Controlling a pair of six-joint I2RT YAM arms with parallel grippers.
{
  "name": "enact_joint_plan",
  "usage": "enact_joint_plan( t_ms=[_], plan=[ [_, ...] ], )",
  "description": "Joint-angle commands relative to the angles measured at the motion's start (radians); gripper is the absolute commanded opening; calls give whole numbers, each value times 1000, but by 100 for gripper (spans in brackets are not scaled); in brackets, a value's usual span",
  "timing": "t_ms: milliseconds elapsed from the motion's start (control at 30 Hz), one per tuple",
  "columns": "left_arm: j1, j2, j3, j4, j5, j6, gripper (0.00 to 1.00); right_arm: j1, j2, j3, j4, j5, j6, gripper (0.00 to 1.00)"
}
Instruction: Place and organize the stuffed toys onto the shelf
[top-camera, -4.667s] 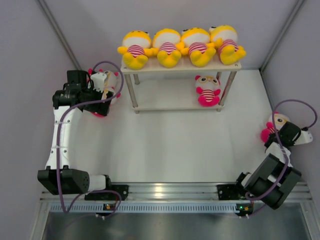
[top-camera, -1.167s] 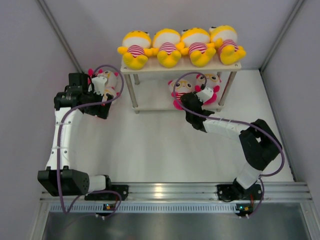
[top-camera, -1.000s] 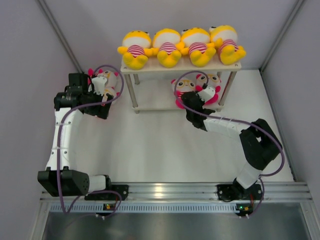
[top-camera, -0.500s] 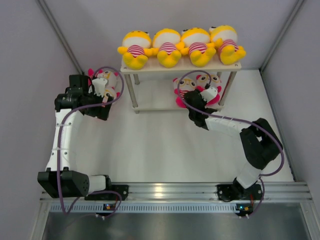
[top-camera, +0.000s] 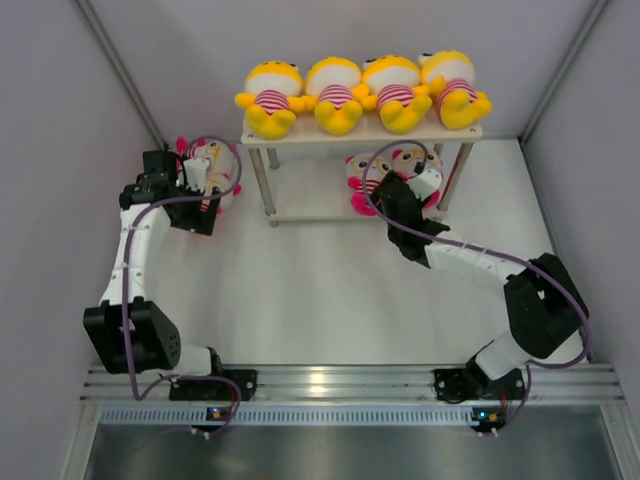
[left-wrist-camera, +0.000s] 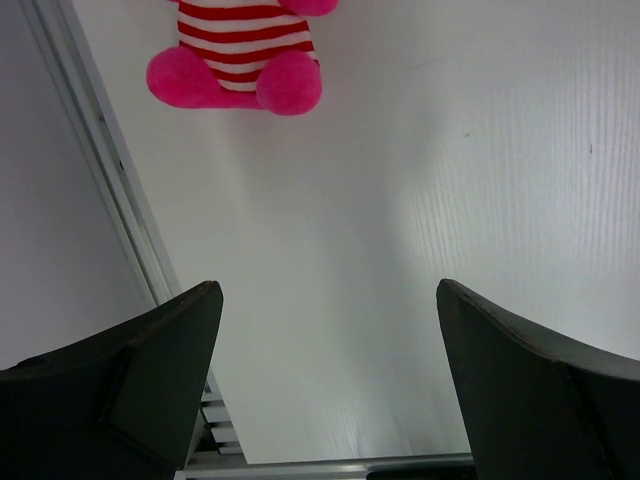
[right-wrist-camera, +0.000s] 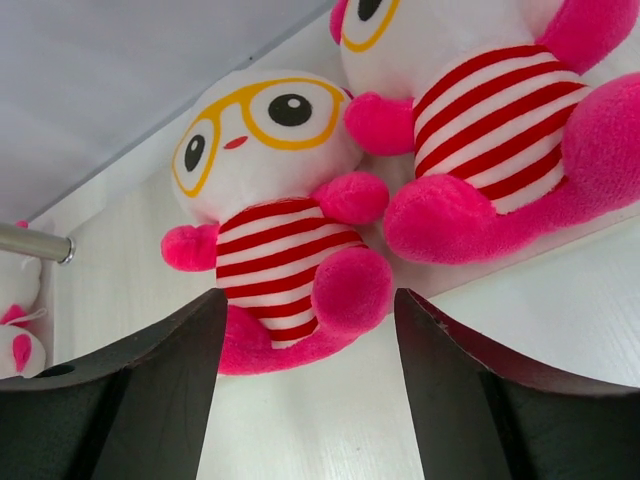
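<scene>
Four yellow stuffed toys (top-camera: 360, 92) sit in a row on the top board of the shelf (top-camera: 300, 137). Two pink-limbed toys sit on its lower board, one on the left (top-camera: 360, 178) and one on the right (top-camera: 418, 165), partly hidden by my right arm. In the right wrist view they sit side by side, the left one (right-wrist-camera: 275, 215) and the right one (right-wrist-camera: 500, 130). My right gripper (top-camera: 384, 196) is open and empty just in front of the left one. Left of the shelf, a pink toy (top-camera: 213, 160) lies on the table, partly hidden by my left arm. My left gripper (top-camera: 200, 205) is open and empty; the toy's legs (left-wrist-camera: 240, 60) show far from its fingers.
The shelf's thin metal legs (top-camera: 262, 185) stand between the two arms. Another toy's edge (right-wrist-camera: 15, 335) shows past a leg (right-wrist-camera: 35, 243). A wall with a metal strip (left-wrist-camera: 90, 190) runs close by the left gripper. Side walls close in the table.
My right arm carried a pink toy from the right wall to the lower board, beside the other, and its jaws now stand open in front of it. My left arm shifted slightly.
</scene>
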Motion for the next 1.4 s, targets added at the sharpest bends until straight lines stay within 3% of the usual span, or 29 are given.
enact_joint_plan(
  t_ms=[0, 133, 367, 533, 767, 933, 1033, 1067, 1167, 1233, 1267, 1300, 1367],
  plan=[
    [9, 56, 69, 115, 42, -7, 94, -4, -49, -6, 59, -18, -78, 68],
    [8, 174, 123, 150, -10, -30, 94, -2, -70, -20, 66, -54, -114, 70],
    [-17, 329, 127, 362, -203, -47, 94, -2, -101, -65, 123, -107, -189, 72],
    [-20, 434, 170, 471, -257, -25, 94, -1, -113, -97, 145, -129, -215, 71],
    [-3, 596, 307, 471, -89, -40, 95, 1, -141, -134, 149, -140, -233, 70],
    [49, 669, 339, 483, 91, -71, 90, 4, -173, -145, 142, -157, -259, 70],
    [74, 697, 325, 480, 137, -93, 81, 7, -188, -154, 140, -154, -269, 70],
    [77, 700, 319, 482, 134, -100, 71, 10, -194, -157, 140, -153, -273, 69],
    [77, 697, 269, 482, 152, -99, 54, 13, -210, -164, 140, -144, -282, 69],
    [77, 680, 229, 482, 158, -106, 26, 18, -222, -165, 140, -141, -293, 69],
    [77, 671, 215, 482, 154, -113, 6, 21, -225, -163, 139, -140, -304, 69],
    [77, 656, 203, 482, 146, -123, 0, 22, -230, -160, 133, -141, -331, 69],
    [77, 588, 160, 482, 125, -175, 0, 36, -245, -146, 129, -155, -376, 69]
  ],
)
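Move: The pink toy to be taken lies on the table about 18 cm ahead of the left hand, 3 cm to its left and some 14 cm below. A second pink toy lies about 14 cm beyond that one, and the foot of the shelf's front left leg stands about 18 cm to its right and 6 cm nearer. From the right hand that same pink toy is roughly 42 cm left, 7 cm ahead and 12 cm lower. The nearer pink toy is reached by the left hand going forward about 18 cm while sinking some 13 cm, with a slight drift left. Its last part is almost straight down, and there the wide-open fingers shut and pinch the toy at the neck, just under the chin. Meanwhile the right hand, fingers still open, backs about 4 cm away from the pink toys on the lower board and turns counter-clockwise some 15 degrees. ##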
